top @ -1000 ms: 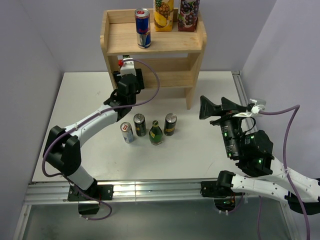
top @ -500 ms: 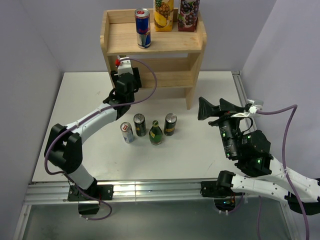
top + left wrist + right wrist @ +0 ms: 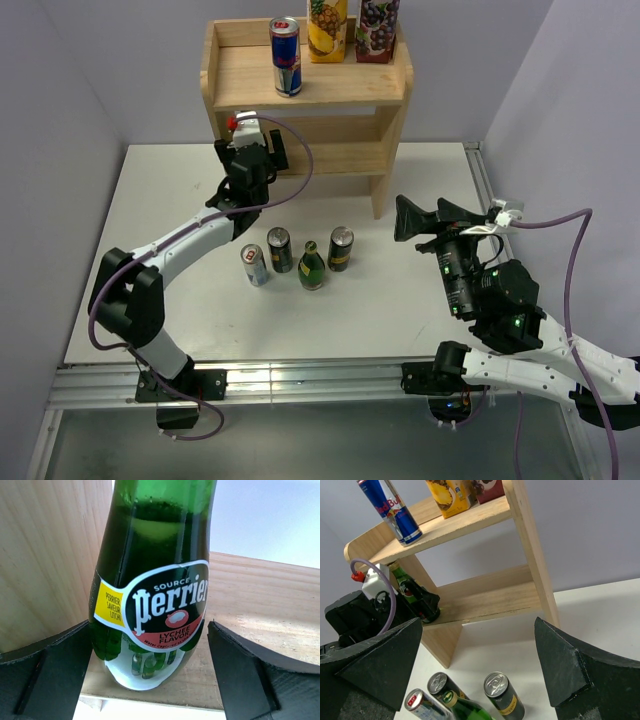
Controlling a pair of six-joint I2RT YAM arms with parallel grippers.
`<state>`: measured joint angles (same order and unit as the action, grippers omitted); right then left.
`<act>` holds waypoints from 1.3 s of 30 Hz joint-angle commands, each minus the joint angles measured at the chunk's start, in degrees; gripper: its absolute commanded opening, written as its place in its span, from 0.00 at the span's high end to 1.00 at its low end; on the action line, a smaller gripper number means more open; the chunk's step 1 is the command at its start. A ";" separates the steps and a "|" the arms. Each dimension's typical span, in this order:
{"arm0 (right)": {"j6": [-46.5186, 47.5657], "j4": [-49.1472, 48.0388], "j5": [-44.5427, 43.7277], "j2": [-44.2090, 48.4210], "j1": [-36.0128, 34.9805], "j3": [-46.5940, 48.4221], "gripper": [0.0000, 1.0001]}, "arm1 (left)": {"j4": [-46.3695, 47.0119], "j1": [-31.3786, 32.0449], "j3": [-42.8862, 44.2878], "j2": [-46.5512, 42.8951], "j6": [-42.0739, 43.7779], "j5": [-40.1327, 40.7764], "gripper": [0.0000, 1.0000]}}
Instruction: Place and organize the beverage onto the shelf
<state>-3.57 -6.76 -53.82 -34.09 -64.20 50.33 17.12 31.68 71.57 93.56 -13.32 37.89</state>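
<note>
A green Perrier bottle (image 3: 155, 605) stands upright on the lower board of the wooden shelf (image 3: 330, 90), near its left side panel; the right wrist view shows this bottle (image 3: 405, 587) too. My left gripper (image 3: 149, 630) is open around the bottle, with a clear gap at the right finger (image 3: 245, 675). From above, the left gripper (image 3: 250, 150) reaches under the top board. My right gripper (image 3: 425, 215) hovers open and empty to the right of the shelf. On the top board stand a Red Bull can (image 3: 286, 56) and two juice cartons (image 3: 327, 28).
On the table in front of the shelf stand a silver can (image 3: 254, 265), a dark can (image 3: 280, 250), a green bottle (image 3: 311, 266) and another dark can (image 3: 341, 249). The right half of the lower board (image 3: 490, 595) is bare. Walls close in on both sides.
My left gripper was shut on the Perrier bottle and has opened, leaving it standing on the lower board. The right arm has hardly moved.
</note>
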 commanded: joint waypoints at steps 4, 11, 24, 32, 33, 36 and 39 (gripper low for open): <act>-0.64 0.08 -0.58 0.25 0.31 0.56 0.00 | 1.51 -0.48 0.24 -5.04 -1.26 1.14 0.01; -1.26 0.08 -0.85 0.60 0.40 -0.31 0.00 | -5.16 -0.13 -1.52 -11.29 -3.29 0.26 0.01; -3.02 1.31 -1.46 2.00 0.40 -1.63 0.00 | -19.23 15.56 -17.94 -29.48 -11.44 -1.25 0.02; -4.60 2.37 -2.07 3.24 0.31 -2.95 0.00 | -22.14 36.34 -27.79 -32.65 -21.57 9.57 0.03; -4.77 2.63 -2.08 3.50 0.40 -3.13 0.00 | -20.05 37.65 -28.76 -32.65 -22.27 9.31 0.03; -5.30 3.16 -2.34 4.03 0.40 -3.48 0.00 | -14.96 37.93 -32.36 -30.21 -22.54 7.03 0.02; -5.74 3.86 -2.60 4.73 0.31 -3.92 0.00 | -8.26 37.93 -34.30 -24.07 -21.84 6.23 0.02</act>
<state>-7.92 -3.29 -54.92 -30.37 -64.12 47.09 0.51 69.41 38.59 64.86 -33.74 43.53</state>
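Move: The left hand, its fingers already open around the green bottle it has set on the middle shelf, goes next for the green bottle on the table, about 19 cm back, 13 cm to its right and 19 cm below. Left of that table bottle, the dark can stands 8 cm off and 4 cm farther out, the silver can 13 cm off and 1 cm farther out; the yellow-band can is 6 cm right of it, 5 cm farther out. From the right hand, the table bottle lies some 7 cm ahead, 17 cm left and 33 cm down. The left hand, fingers staying wide open, backs off the shelved bottle while rising about 5 cm, then sweeps back towards the robot, down and to the right towards the green bottle on the table, ending about 26 cm back and 11 cm lower than it began. On the way it swings some 30 degrees clockwise and tips down about 15, stopping short of that bottle with nothing between the fingers, while the empty right hand sinks about 2 cm. ##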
